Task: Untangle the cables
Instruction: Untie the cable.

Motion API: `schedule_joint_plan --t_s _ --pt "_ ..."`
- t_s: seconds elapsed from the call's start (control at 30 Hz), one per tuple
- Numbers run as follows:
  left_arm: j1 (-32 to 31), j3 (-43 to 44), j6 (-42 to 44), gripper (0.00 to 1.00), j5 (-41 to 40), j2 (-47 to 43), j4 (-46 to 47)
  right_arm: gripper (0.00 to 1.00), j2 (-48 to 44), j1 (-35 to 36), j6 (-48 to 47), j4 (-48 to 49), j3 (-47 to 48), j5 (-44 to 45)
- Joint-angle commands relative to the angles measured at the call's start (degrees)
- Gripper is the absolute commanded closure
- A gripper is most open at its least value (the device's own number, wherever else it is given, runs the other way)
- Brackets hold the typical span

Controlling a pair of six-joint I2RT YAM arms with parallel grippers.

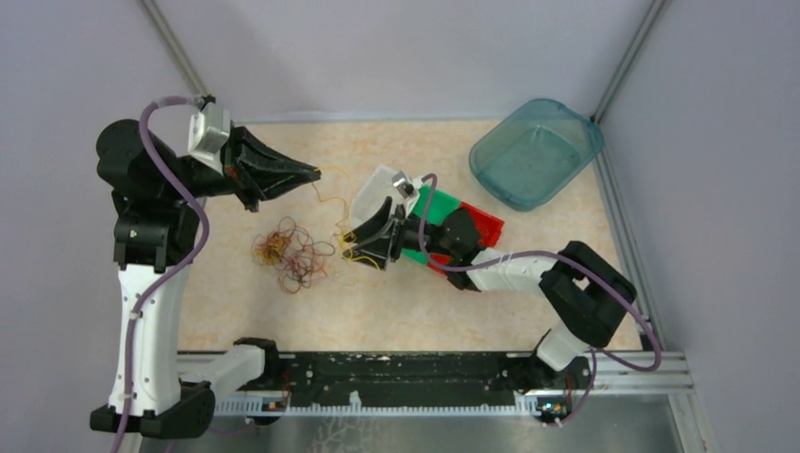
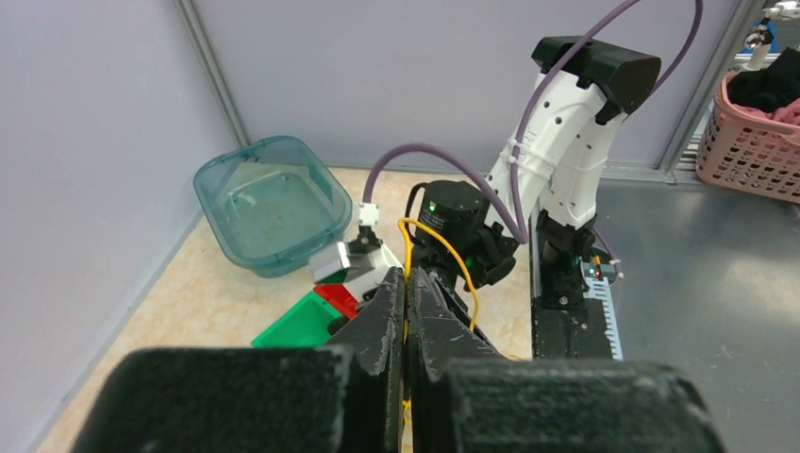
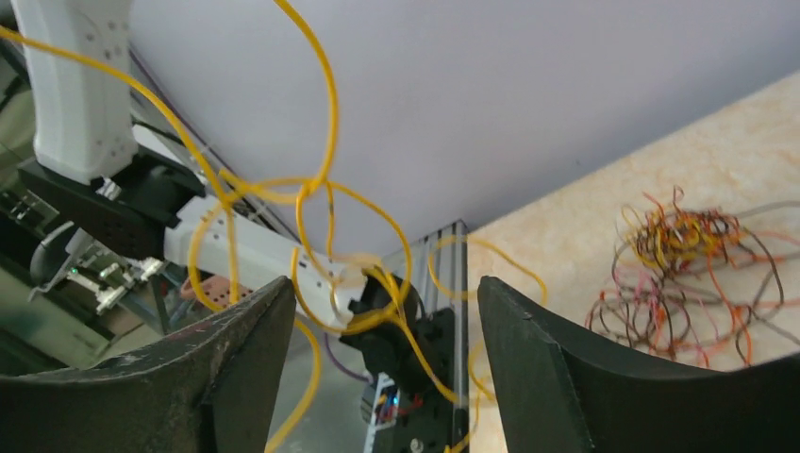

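Observation:
A thin yellow cable point(image 1: 332, 200) is stretched in the air between my two grippers. My left gripper point(image 1: 316, 173) is shut on its upper end, and the left wrist view shows the strand pinched between the closed jaws point(image 2: 406, 294). My right gripper point(image 1: 351, 243) is open, and knotted yellow loops point(image 3: 311, 189) hang between its spread fingers point(image 3: 538, 359), not pinched. The other cables point(image 1: 291, 253), a loose tangle of orange, red, yellow and brown loops, lie on the table to the left of the right gripper and also show in the right wrist view point(image 3: 689, 264).
A teal plastic tub point(image 1: 536, 151) stands at the back right. Green and red bins point(image 1: 458, 219) lie under the right arm's wrist. A metal rail point(image 1: 396, 377) runs along the near edge. The enclosure's grey walls close in the table. A pink basket point(image 2: 755, 123) sits outside it.

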Motion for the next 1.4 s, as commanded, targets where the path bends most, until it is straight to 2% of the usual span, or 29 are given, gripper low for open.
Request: schedule_joint_plan --t_s 0.0,0.2,0.5,0.63,0.77,0.9,0.93,1.13,1.23,1.37 --pt "0.27 2.44 1.65 0.97 -0.16 -0.22 -0.36 0.27 -4.79 -1.37 -0.39 4.79 -4.12 0.21" --pt "0.25 2.57 1.94 0.98 -0.34 -0.11 -0.40 0.27 -6.01 -2.35 0.98 6.95 -7.75 -0.49" --pt "0.28 4.00 0.78 0.98 -0.25 0.40 0.32 0.30 -2.05 -1.87 0.98 8.84 -6.86 -0.49" --pt "0.29 4.23 0.01 0.98 -0.45 0.58 1.20 0.44 0.58 -0.95 0.14 5.89 -3.44 -0.73" --pt "0.26 4.90 0.15 0.98 -0.83 0.51 0.98 0.70 2.97 -0.76 2.35 9.09 -3.07 -0.53" --pt "0.26 5.30 1.45 0.98 -1.90 0.31 -0.19 0.96 1.51 -1.08 2.31 9.29 -4.58 0.39" --pt "0.25 5.45 1.72 0.98 -2.18 0.31 -0.42 0.99 1.00 -1.20 2.21 9.17 -5.03 0.47" --pt "0.30 6.86 5.68 0.99 -7.19 0.58 -3.76 1.00 -1.83 -3.30 3.23 9.85 -8.56 0.57" --pt "0.30 7.47 8.82 1.00 -13.85 0.23 -4.65 1.00 -3.73 -4.03 1.54 7.71 -11.40 1.03" --pt "0.28 7.67 14.95 1.00 -24.41 -1.67 -3.23 1.00 -7.51 -4.05 -3.63 -1.97 -15.08 3.55"
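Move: The yellow cable's hanging knot is almost between the right hand's open fingers, about 1 cm left, level in depth and 2 cm below. The loose tangle on the table lies some 7 cm ahead, 16 cm left and 29 cm below that hand; the white bin 19 cm ahead, 3 cm right and 28 cm below. From the left hand, gripping the cable's upper end, the knot hangs about 21 cm below, 2 cm back and 2 cm right. Right hand sinks about 4 cm, pinches the cable, draws right and down; left, still gripping, rises 3 cm. ##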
